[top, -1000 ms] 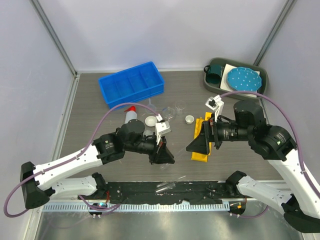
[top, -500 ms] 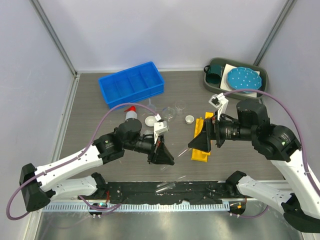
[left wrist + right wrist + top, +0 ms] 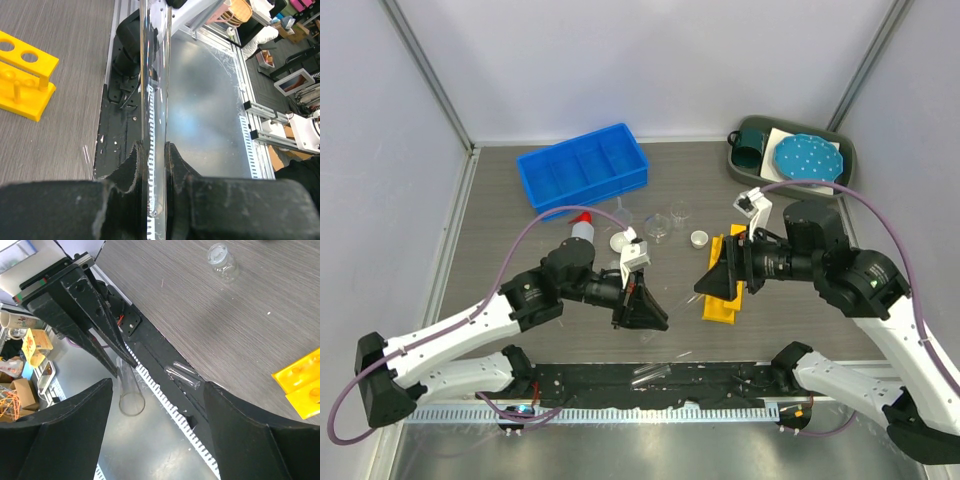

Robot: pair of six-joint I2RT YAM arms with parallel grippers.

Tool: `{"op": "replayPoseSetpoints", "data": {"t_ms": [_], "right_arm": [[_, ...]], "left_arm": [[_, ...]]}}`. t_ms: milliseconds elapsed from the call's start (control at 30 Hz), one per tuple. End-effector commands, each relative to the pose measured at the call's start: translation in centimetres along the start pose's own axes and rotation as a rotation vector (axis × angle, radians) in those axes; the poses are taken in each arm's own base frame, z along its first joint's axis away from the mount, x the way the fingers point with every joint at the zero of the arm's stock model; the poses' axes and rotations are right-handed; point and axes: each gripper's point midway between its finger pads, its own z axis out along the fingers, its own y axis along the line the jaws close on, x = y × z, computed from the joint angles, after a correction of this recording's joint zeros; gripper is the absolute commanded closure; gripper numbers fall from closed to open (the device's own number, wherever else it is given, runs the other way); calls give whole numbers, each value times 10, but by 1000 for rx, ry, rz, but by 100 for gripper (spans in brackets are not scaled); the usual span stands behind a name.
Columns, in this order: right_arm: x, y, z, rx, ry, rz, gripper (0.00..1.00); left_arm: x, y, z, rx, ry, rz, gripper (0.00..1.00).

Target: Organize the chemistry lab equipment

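A clear glass test tube [image 3: 155,90] is pinched near its rounded end between my left gripper [image 3: 155,150] fingers, which are shut on it above the table's near edge. Its open mouth [image 3: 131,402] points toward my right gripper [image 3: 157,395], whose fingers stand open on either side of it without touching. From above, the left gripper [image 3: 645,310] and right gripper [image 3: 715,285] face each other. The yellow holed rack [image 3: 725,290] lies under the right gripper. Behind them are the squeeze bottle [image 3: 582,228], two white dishes [image 3: 621,241] [image 3: 698,238] and small beakers [image 3: 660,225].
A blue divided bin [image 3: 582,166] sits at the back left. A green tray [image 3: 842,177] at the back right holds the teal mug and dotted plate. Loose test tubes [image 3: 182,375] lie on the black base rail at the near edge.
My right gripper's fingers have drawn in a little around the tube's mouth. The left gripper still grips the tube and has barely shifted.
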Motion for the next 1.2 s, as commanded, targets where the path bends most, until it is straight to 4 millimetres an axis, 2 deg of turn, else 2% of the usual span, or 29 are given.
{"op": "replayPoseSetpoints", "data": {"t_ms": [0, 100, 300, 633, 933, 1167], "right_arm": [[-12, 14, 5, -82, -44, -5, 25], [-14, 18, 7, -106, -51, 0, 35], [-11, 20, 8, -126, -43, 5, 46], [2, 17, 1, -106, -12, 1, 49], [0, 18, 1, -115, -16, -1, 61], [-4, 19, 5, -125, -27, -6, 61]], "left_arm": [[-15, -9, 3, 58, -45, 37, 100], [-15, -8, 6, 66, -40, 32, 100], [-12, -3, 9, 62, -30, 22, 100], [-17, 4, 2, 44, -49, 27, 100], [-19, 6, 4, 55, -53, 23, 100], [-20, 4, 4, 59, -56, 23, 100]]}}
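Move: The left hand holds a glass test tube near its round bottom, mouth up towards the right hand; the right fingertips are some 6 cm ahead, 8 cm right and 5 cm above it. From the right hand, the tube's mouth lies about 2 cm back, 1 cm left and level. The yellow rack is some 12 cm ahead and 7 cm right, the loose tubes 12 cm back and 11 cm left, both about 28 cm below. The right hand eases about 1.5 cm left towards the left gripper, then about 1 cm back towards the robot, tipping its left side up some 5 degrees, while its wide-open fingers close to roughly half their starting gap, one on each side of the tube's mouth end. The left hand keeps its pinch on the tube's bottom end and drifts about 1 cm right, then carries the tube just over 1 cm forward into that narrowing gap, its wrist hardly turning; contact of the right fingers with the glass can't be made out. ##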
